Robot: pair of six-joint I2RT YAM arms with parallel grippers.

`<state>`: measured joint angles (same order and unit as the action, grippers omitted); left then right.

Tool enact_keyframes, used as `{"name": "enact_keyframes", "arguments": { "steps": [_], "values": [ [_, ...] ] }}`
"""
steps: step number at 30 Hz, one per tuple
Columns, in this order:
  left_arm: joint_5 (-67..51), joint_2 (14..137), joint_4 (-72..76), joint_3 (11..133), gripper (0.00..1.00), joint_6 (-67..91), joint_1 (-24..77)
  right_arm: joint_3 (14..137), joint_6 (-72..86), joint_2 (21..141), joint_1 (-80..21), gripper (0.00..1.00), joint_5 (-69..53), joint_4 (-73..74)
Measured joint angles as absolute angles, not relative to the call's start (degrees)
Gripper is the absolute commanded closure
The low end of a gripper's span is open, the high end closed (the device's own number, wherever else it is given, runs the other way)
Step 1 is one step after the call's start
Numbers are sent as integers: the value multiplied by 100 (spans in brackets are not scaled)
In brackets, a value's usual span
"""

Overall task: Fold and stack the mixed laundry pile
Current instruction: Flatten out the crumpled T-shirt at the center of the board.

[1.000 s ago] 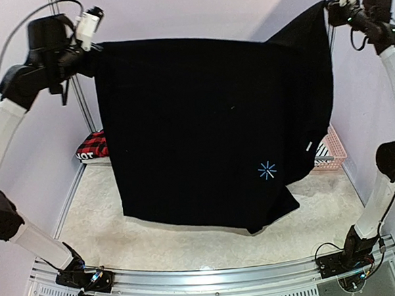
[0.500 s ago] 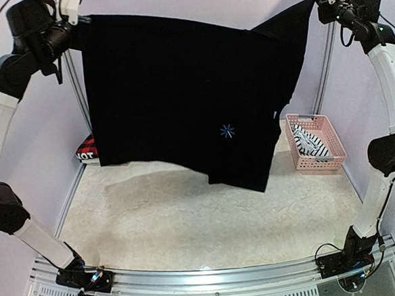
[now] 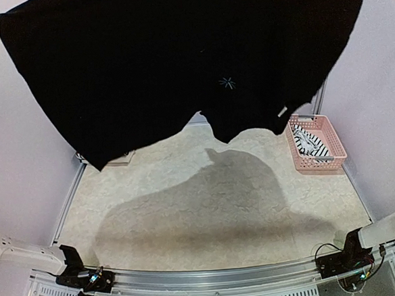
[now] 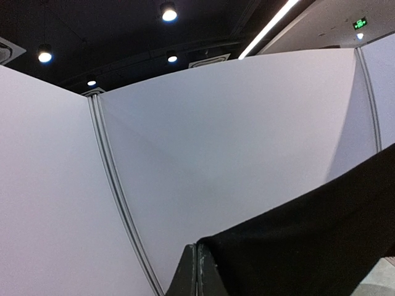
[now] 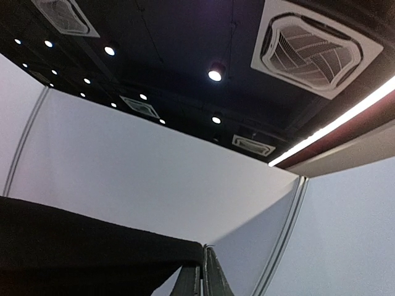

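A large black T-shirt (image 3: pixel 177 54) with a small blue star mark hangs spread wide across the top of the top external view, its lower hem clear of the table. My left gripper (image 4: pixel 196 246) is shut on the T-shirt's (image 4: pixel 308 246) upper left edge. My right gripper (image 5: pixel 205 248) is shut on the T-shirt's (image 5: pixel 74 246) upper right edge. Both grippers are held high, at the very edges of the top external view. A black-and-white striped tank top (image 3: pixel 310 143) lies in the basket.
A pink perforated basket (image 3: pixel 335 157) stands at the back right of the pale fuzzy table (image 3: pixel 209 215). The shirt casts a broad shadow on the table. Pale enclosure walls close in the left, right and back. A metal rail (image 3: pixel 206 277) runs along the near edge.
Both arms have lifted the black T-shirt higher and pulled it wider. It now fills the top of the view and the upper arms have left the frame.
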<state>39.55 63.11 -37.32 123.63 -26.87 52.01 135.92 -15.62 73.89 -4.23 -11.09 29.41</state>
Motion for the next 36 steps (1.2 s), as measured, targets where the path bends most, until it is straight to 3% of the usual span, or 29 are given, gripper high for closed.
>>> {"name": "enact_keyframes", "arguments": {
  "steps": [5, 13, 22, 26, 31, 36],
  "values": [
    [3839, 6121, -3938, 12446, 100, -2644, 5212, 13714, -1431, 6945, -423, 100, -1424, 2947],
    [3693, 6541, -4053, 13349, 100, -3052, 5225, 14317, -1286, 7220, -423, 100, -1555, 2856],
    [4624, 7282, -2268, 12304, 100, -4869, 5070, 14739, -1315, 8549, -423, 100, -1466, 2222],
    [4449, 7546, -2543, 11375, 100, -4274, 4309, 13640, -1387, 8882, -423, 100, -1415, 2084],
    [3946, 7605, -3004, 9472, 100, -3199, 3623, 11146, -1494, 8965, -419, 100, -1382, 1975],
    [3463, 7970, -3197, 8305, 100, -2565, 3177, 9161, -1723, 8995, -462, 100, -1249, 1791]
  ]
}}
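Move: The black T-shirt is already pinched in both shut grippers, high above the board. The board's centre, where it is to be spread, lies about 15 cm ahead, 28 cm right and some 67 cm below the left hand; from the right hand it is about 12 cm ahead, 29 cm left and 74 cm below. The pink basket stands some 23 cm ahead and 10 cm right of the right hand; the checked stack, nearly hidden, about 29 cm ahead and 10 cm left of the left hand. The T-shirt is first drawn a little farther back and up, the right hand going back more than the left, then both hands fling it forward and sharply down towards the board, each sinking some 35–40 cm from its highest point. The wrists tip downward by roughly 40–50 degrees; the left one also rolls its left side up and drifts right. Both grippers keep their pinch. ##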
